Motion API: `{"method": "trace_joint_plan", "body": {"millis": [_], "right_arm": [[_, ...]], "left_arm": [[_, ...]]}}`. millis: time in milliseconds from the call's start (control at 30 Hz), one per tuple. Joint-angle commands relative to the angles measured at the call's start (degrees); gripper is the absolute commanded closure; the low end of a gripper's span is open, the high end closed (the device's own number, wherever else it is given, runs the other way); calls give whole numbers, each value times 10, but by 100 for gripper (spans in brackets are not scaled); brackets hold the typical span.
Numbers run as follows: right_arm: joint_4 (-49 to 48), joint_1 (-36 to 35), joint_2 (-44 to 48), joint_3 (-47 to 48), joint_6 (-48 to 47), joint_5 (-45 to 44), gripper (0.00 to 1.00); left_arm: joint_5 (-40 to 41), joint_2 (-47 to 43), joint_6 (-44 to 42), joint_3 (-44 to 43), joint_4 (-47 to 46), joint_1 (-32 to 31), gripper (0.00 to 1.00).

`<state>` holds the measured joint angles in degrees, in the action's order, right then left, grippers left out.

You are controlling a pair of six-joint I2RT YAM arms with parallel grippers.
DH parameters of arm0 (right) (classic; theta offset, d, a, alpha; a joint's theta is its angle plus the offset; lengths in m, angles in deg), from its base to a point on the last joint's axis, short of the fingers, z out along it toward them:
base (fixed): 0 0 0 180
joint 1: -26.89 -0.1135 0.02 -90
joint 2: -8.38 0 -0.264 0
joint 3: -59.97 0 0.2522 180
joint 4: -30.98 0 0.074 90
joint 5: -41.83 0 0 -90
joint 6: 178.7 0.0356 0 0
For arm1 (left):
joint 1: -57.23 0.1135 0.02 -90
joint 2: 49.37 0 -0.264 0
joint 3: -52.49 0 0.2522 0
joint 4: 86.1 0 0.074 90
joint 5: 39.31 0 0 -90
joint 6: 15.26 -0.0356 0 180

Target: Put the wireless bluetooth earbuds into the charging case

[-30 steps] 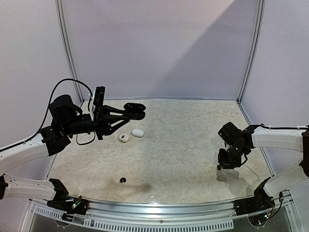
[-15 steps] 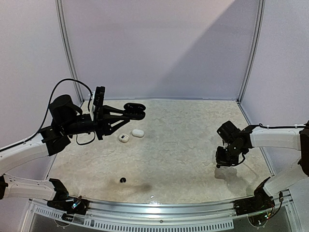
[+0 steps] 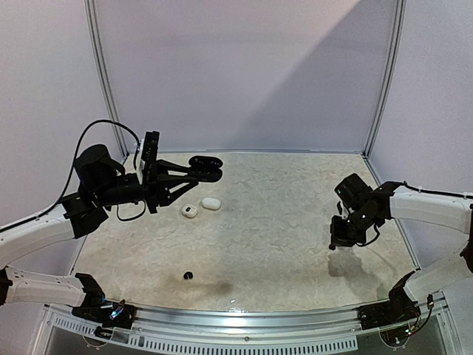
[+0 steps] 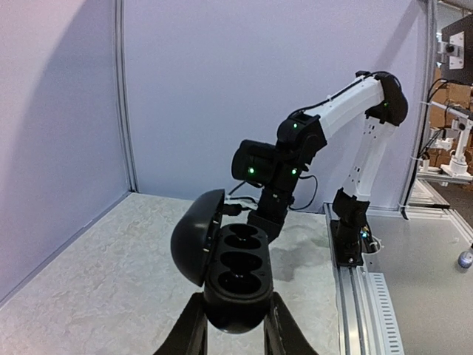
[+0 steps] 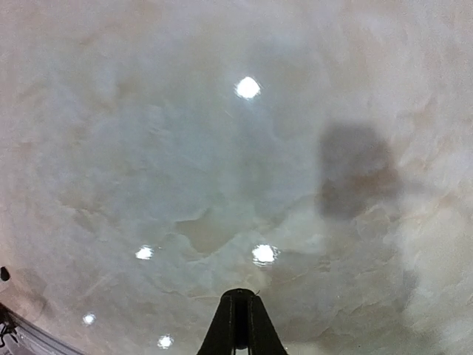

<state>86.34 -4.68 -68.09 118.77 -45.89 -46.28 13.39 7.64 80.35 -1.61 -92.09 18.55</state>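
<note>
My left gripper (image 3: 194,171) is raised over the table's back left and shut on a black charging case (image 3: 207,164). The lid stands open, and in the left wrist view the case (image 4: 238,277) shows empty sockets between my fingers. My right gripper (image 3: 332,242) hangs above the table at the right. It is shut, and in the right wrist view a small dark thing, seemingly a black earbud (image 5: 239,316), fills the slit between the tips of the right gripper (image 5: 238,296). Another black earbud (image 3: 188,275) lies near the front left.
A white pebble-shaped case (image 3: 211,203) and a small white round piece with a dark centre (image 3: 190,211) lie under the raised left gripper. Metal posts and walls ring the table; a rail (image 3: 244,314) runs along the near edge.
The right gripper has shut and risen from the table surface, drifting slightly left. The left arm and the black case have stayed still.
</note>
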Motion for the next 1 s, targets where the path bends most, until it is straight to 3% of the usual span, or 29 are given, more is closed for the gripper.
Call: {"method": "trace_joint_plan", "body": {"millis": [0, 233, 467, 667, 967], "right_arm": [[10, -25, 52, 107, -98, -6, 100], [-51, -136, 45, 341, -269, -3, 100], [-138, -248, -17, 489, -437, 41, 100], [-149, -300, -72, 558, -526, 93, 100], [-169, -340, -81, 574, -578, 115, 100]], "left_arm": [[-37, 10, -10, -5, -60, 5, 100], [-121, 43, -16, -14, -140, 5, 100], [-162, 49, -21, -24, -144, 1, 100], [-190, 50, -54, -26, -146, 0, 100], [-199, 51, -64, -24, -147, -1, 100]]}}
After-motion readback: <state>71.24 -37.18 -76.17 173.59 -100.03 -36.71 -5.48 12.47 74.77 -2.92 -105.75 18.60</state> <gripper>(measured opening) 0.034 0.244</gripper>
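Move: The right hand already holds a black earbud just above the table; the open black charging case is about 31 cm to its left, 27 cm higher and 2 cm back. On the table, from the right hand, a second black earbud lies some 42 cm left and 7 cm back, an oval white case roughly 37 cm left and 23 cm ahead. The left hand grips the black case, its middle about 2 cm right and 1 cm ahead. Right hand swings its earbud up some 40 cm and left towards the case, levelling; left hand draws back. ##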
